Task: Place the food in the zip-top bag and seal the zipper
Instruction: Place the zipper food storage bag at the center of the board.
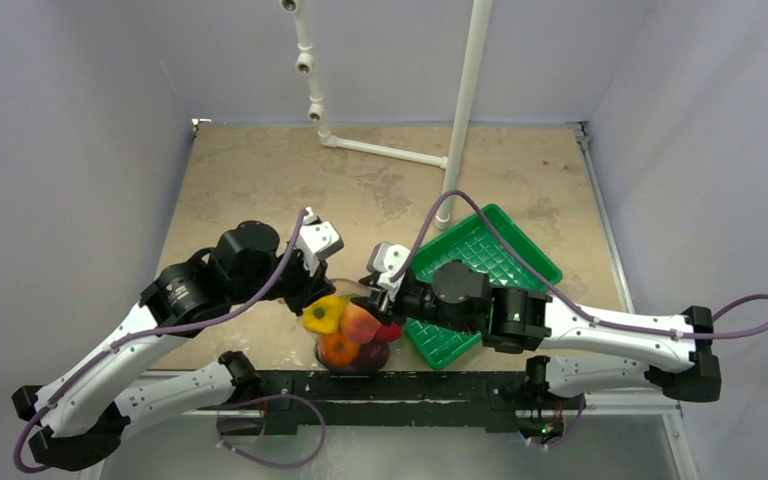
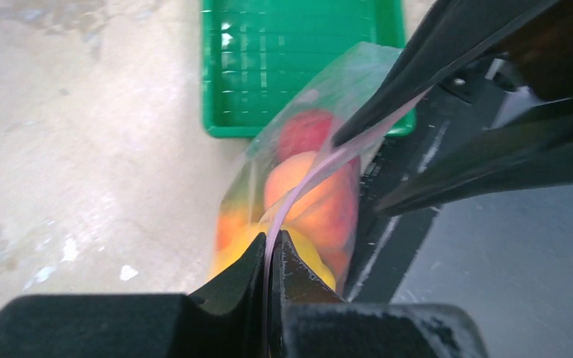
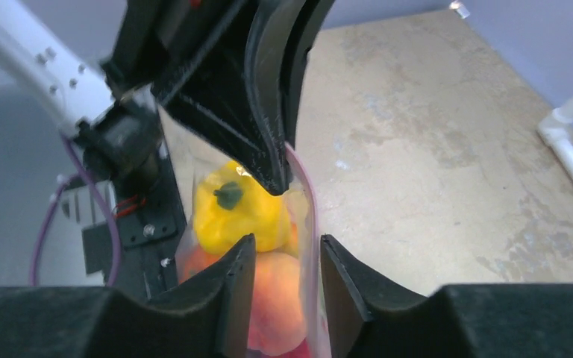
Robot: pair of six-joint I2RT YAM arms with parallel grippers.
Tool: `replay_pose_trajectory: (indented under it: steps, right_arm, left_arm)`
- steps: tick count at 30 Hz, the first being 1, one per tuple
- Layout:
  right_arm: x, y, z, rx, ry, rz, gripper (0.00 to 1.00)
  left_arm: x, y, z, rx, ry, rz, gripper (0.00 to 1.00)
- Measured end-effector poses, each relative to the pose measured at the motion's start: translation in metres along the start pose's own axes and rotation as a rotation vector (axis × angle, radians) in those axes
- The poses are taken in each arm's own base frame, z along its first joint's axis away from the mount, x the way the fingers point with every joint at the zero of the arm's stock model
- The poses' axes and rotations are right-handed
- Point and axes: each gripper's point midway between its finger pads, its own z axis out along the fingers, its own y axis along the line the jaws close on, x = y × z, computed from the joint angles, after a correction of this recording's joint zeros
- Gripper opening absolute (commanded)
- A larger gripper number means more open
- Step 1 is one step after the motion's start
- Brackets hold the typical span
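Note:
The clear zip-top bag point(image 1: 352, 338) hangs at the table's near edge with the food inside: a yellow pepper point(image 1: 324, 314), a peach point(image 1: 359, 322), an orange fruit point(image 1: 338, 349) and a red tomato point(image 1: 390, 331). My left gripper point(image 2: 274, 250) is shut on the pink zipper point(image 2: 306, 183) at one end of the mouth. My right gripper point(image 3: 287, 250) is open. Its fingers stand either side of the zipper point(image 3: 310, 216) without pinching it, above the peach point(image 3: 276, 298) and the pepper point(image 3: 231, 212). The two grippers face each other closely along the strip.
The green ribbed tray point(image 1: 480, 270) lies right of the bag, under the right arm. A white pipe frame point(image 1: 460, 110) stands at the back of the table. A black rail point(image 1: 430, 385) runs along the near edge just below the bag.

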Motion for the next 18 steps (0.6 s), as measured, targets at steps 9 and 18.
replay_pose_trajectory:
  steps: [9,18]
  right_arm:
    - [-0.044,-0.046,-0.036,0.233,-0.158,0.069,0.73]
    - [-0.072,-0.076,-0.07,0.387,-0.29,0.137,0.74]
  left_arm:
    - [-0.023,0.052,-0.019,-0.317,-0.042,0.008,0.0]
    - [-0.079,0.11,-0.064,-0.708,-0.185,0.043,0.0]
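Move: The left hand is shut on the near-left end of the bag's zipper rim; the board's centre, where the filled bag is to go, lies about 25 cm ahead, 13 cm to the right and 26 cm below. The peach in the bag is roughly 7 cm right of this hand, 3 cm back and 8 cm down, and the green tray is some 34 cm right, 18 cm ahead and 25 cm below. The right hand's parting fingers have the rim's right end between them. The right hand spreads its already parting fingers wide and comes free of the zipper rim, backing off upward about 9 cm and to the right, a little forward too, towards the space over the green tray as the wrist swings clockwise. The left hand keeps its pinch on its end of the rim and carries the bag alone, forward and left at first and then climbing as well, some 10 cm farther out over the board, turning about 35 degrees counter-clockwise with the fingers tilting up. ##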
